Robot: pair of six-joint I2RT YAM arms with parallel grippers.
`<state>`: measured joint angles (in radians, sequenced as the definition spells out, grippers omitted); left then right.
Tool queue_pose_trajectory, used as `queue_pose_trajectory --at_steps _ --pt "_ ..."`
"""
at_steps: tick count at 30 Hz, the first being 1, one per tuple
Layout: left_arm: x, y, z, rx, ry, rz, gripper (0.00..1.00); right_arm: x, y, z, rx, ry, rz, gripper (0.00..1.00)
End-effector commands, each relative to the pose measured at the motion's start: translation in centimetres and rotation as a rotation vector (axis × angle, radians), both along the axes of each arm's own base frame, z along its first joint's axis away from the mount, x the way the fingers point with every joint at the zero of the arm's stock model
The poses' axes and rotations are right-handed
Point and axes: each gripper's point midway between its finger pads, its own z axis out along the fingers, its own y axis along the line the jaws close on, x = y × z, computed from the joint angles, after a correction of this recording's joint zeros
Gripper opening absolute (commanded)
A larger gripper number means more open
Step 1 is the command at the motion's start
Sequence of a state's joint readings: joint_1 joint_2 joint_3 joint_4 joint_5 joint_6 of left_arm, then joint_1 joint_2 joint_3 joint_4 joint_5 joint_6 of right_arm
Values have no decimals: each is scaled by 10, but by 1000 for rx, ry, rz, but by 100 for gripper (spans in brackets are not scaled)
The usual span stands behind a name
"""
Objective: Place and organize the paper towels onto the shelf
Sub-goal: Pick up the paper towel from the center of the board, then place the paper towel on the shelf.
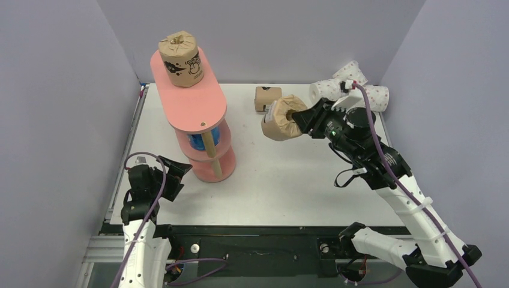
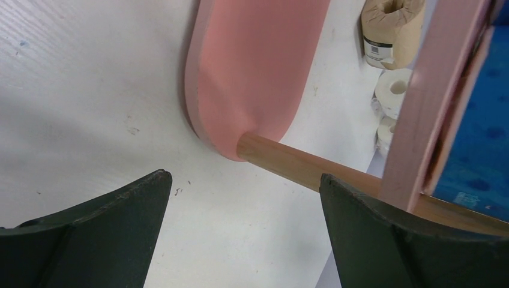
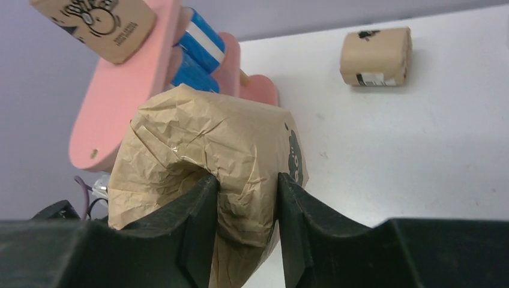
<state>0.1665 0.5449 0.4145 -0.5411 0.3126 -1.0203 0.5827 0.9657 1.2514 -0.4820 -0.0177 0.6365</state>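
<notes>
My right gripper (image 1: pixel 298 120) (image 3: pixel 247 180) is shut on a brown paper towel roll (image 1: pixel 281 119) (image 3: pixel 222 132), one finger in its hollow end and one outside, held above the table right of the shelf (image 1: pixel 192 102) (image 3: pixel 117 105). A brown roll (image 1: pixel 180 58) (image 3: pixel 96 24) stands on the shelf's top board. Blue rolls (image 1: pixel 201 141) (image 3: pixel 198 45) fill the middle tier. Another brown roll (image 1: pixel 267 98) (image 3: pixel 376 56) lies on the table. White pink-dotted rolls (image 1: pixel 351 87) sit at the back right. My left gripper (image 1: pixel 182 178) (image 2: pixel 246 177) is open and holds nothing, beside the shelf's base board (image 2: pixel 258 66) and wooden post (image 2: pixel 300 165).
Lilac walls close in the table (image 1: pixel 288 180) on the left, back and right. The right arm's cable (image 1: pixel 384 150) trails over the white rolls. In the left wrist view a blue roll (image 2: pixel 480 138) shows behind the shelf's middle board.
</notes>
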Motion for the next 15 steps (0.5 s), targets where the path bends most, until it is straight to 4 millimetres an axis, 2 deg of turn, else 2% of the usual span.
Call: queue_pose_trajectory --at_steps 1,2,3,4,5,6,7,8,9,10,11,15 --pt "10 1 31 -8 -74 5 93 8 27 57 31 -101 41 34" --pt "10 1 30 -7 -73 6 94 9 39 75 42 -122 64 34" --pt "9 1 28 -7 -68 7 93 10 43 79 28 -127 68 34" --pt "8 1 28 -5 -70 9 93 10 55 97 39 -149 91 34" --pt "7 2 27 -4 -69 11 93 10 59 102 25 -153 97 34" --pt "6 2 26 -3 -66 13 93 10 70 119 37 -175 117 34" --pt "5 2 24 -1 -64 15 93 8 71 137 45 -201 121 34" --pt "5 2 23 -1 -61 16 93 12 84 130 23 -178 140 33" --pt "4 2 22 0 -60 17 93 9 85 151 46 -212 148 34" --pt "4 2 22 1 -60 17 93 13 99 142 24 -188 167 34" --pt "4 2 22 1 -58 16 93 16 107 152 31 -202 178 34" --pt "5 3 22 3 -57 16 93 19 136 162 41 -203 232 34"
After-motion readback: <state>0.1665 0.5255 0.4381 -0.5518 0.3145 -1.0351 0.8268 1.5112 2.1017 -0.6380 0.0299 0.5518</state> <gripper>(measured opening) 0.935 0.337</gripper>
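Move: The front, empty part of the shelf's top board, where the held brown paper towel seems headed, lies about 26 cm left of the right hand, 9 cm ahead and 6 cm lower. On that board the upright brown roll stands some 30 cm left and 17 cm ahead, about level in height. Another brown roll lies on the table 31 cm ahead, 6 cm left, 33 cm down. From the left hand the empty part is roughly 12 cm ahead, 7 cm right, 19 cm up. The brown paper towel, still pinched by its wrapped wall between the right hand's fingers, is carried up by about 14 cm and left by about 12 cm, towards the shelf and higher above its top board. On the way the wrist swings about 10 degrees counter-clockwise and tips its fingertips upward by a similar amount, the grip unchanged. ##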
